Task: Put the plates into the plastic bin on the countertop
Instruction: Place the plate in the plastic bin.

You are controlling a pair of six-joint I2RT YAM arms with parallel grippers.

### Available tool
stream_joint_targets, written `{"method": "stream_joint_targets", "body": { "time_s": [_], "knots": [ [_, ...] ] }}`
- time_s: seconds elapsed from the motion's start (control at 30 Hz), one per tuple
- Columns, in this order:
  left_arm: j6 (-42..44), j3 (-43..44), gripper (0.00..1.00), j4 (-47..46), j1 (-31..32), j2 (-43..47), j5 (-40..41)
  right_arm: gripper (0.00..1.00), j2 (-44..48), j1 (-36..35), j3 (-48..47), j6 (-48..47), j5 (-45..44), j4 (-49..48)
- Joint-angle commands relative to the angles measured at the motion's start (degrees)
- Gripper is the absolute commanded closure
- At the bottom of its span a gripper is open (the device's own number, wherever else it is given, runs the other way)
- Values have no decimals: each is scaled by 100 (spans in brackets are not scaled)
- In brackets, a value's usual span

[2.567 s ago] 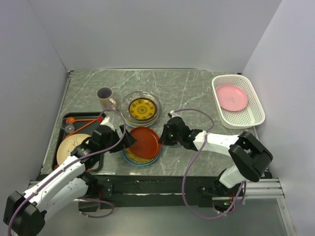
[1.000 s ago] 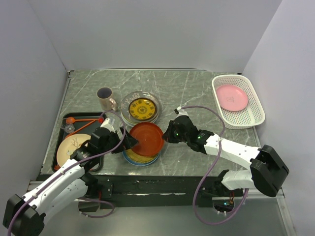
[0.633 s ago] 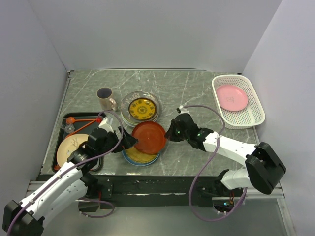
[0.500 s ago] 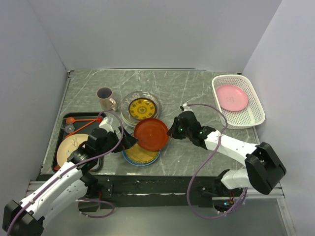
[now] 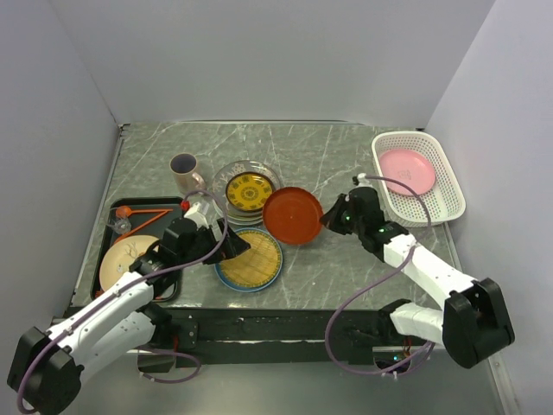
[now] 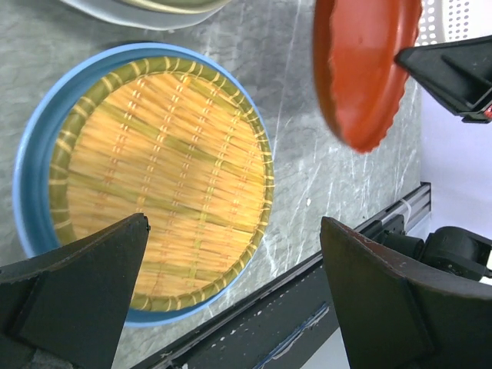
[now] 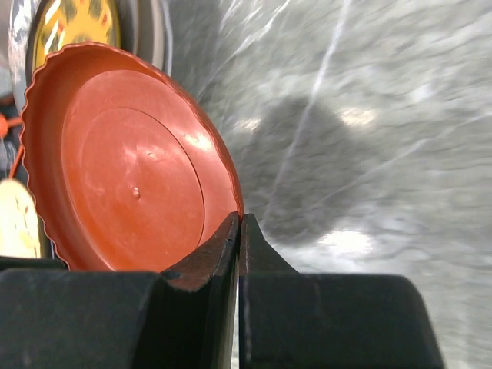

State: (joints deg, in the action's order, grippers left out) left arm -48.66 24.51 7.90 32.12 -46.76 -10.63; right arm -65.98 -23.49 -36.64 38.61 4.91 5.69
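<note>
My right gripper (image 5: 327,218) (image 7: 240,223) is shut on the rim of a red plate (image 5: 293,215) (image 7: 131,169) (image 6: 361,69), which hangs tilted above the countertop (image 5: 337,156). The white plastic bin (image 5: 383,156) stands at the back right with a pink plate (image 5: 408,170) inside. My left gripper (image 5: 232,246) (image 6: 232,231) hovers open over a yellow woven-pattern plate (image 5: 252,259) (image 6: 161,169) that lies on a blue plate (image 5: 226,278) (image 6: 31,154). Behind them a yellow-patterned plate (image 5: 249,189) tops a stack with a clear glass rim.
A beige mug (image 5: 184,173) stands at the back left. The black tray (image 5: 118,229) on the left holds a beige plate (image 5: 125,257) and an orange utensil (image 5: 143,210). Grey walls enclose the counter on three sides.
My right gripper has lifted the red plate off the near stack and carried it right and back, towards the bin. The yellow woven plate is uncovered. The left gripper stays open beside it.
</note>
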Motion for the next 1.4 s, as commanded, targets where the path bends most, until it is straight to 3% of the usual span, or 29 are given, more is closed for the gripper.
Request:
{"method": "stream_joint_targets", "body": {
  "time_s": [0.0,0.5,0.97,1.37],
  "knots": [
    [138,168,1,-561,-4,-122,-237,100,409,449,34,-257,194,195],
    [41,-17,1,-448,5,228,-299,100,665,1205,114,-451,502,318],
    [-249,-316,1,-193,-4,853,-220,100,112,2269,-440,-565,1144,292],
    [-337,-403,1,-262,5,871,-193,100,-363,3174,-634,-276,1671,-120]
  ]
}}
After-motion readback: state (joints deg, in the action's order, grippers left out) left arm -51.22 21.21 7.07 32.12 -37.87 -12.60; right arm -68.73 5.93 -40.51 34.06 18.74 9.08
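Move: The white bin's middle is about 30 cm to the right of the right hand, 13 cm ahead and 9 cm below. Inside it the pink plate lies roughly 26 cm right and 15 cm ahead. Behind lie the yellow plate's stack, some 23 cm left and 9 cm ahead, and the woven plate, 22 cm left and 12 cm back. The bin is about 57 cm right of the left hand and 18 cm ahead. Still pinching the red plate by its right-hand rim between shut fingers, the right hand carries it towards the bin, about 13 cm to the right. It first rises some 2 cm and sinks back, then slants forward by 4 or 5 cm while turning roughly 15 degrees clockwise. The empty left hand, open, rises about 2 cm by the woven plate. ##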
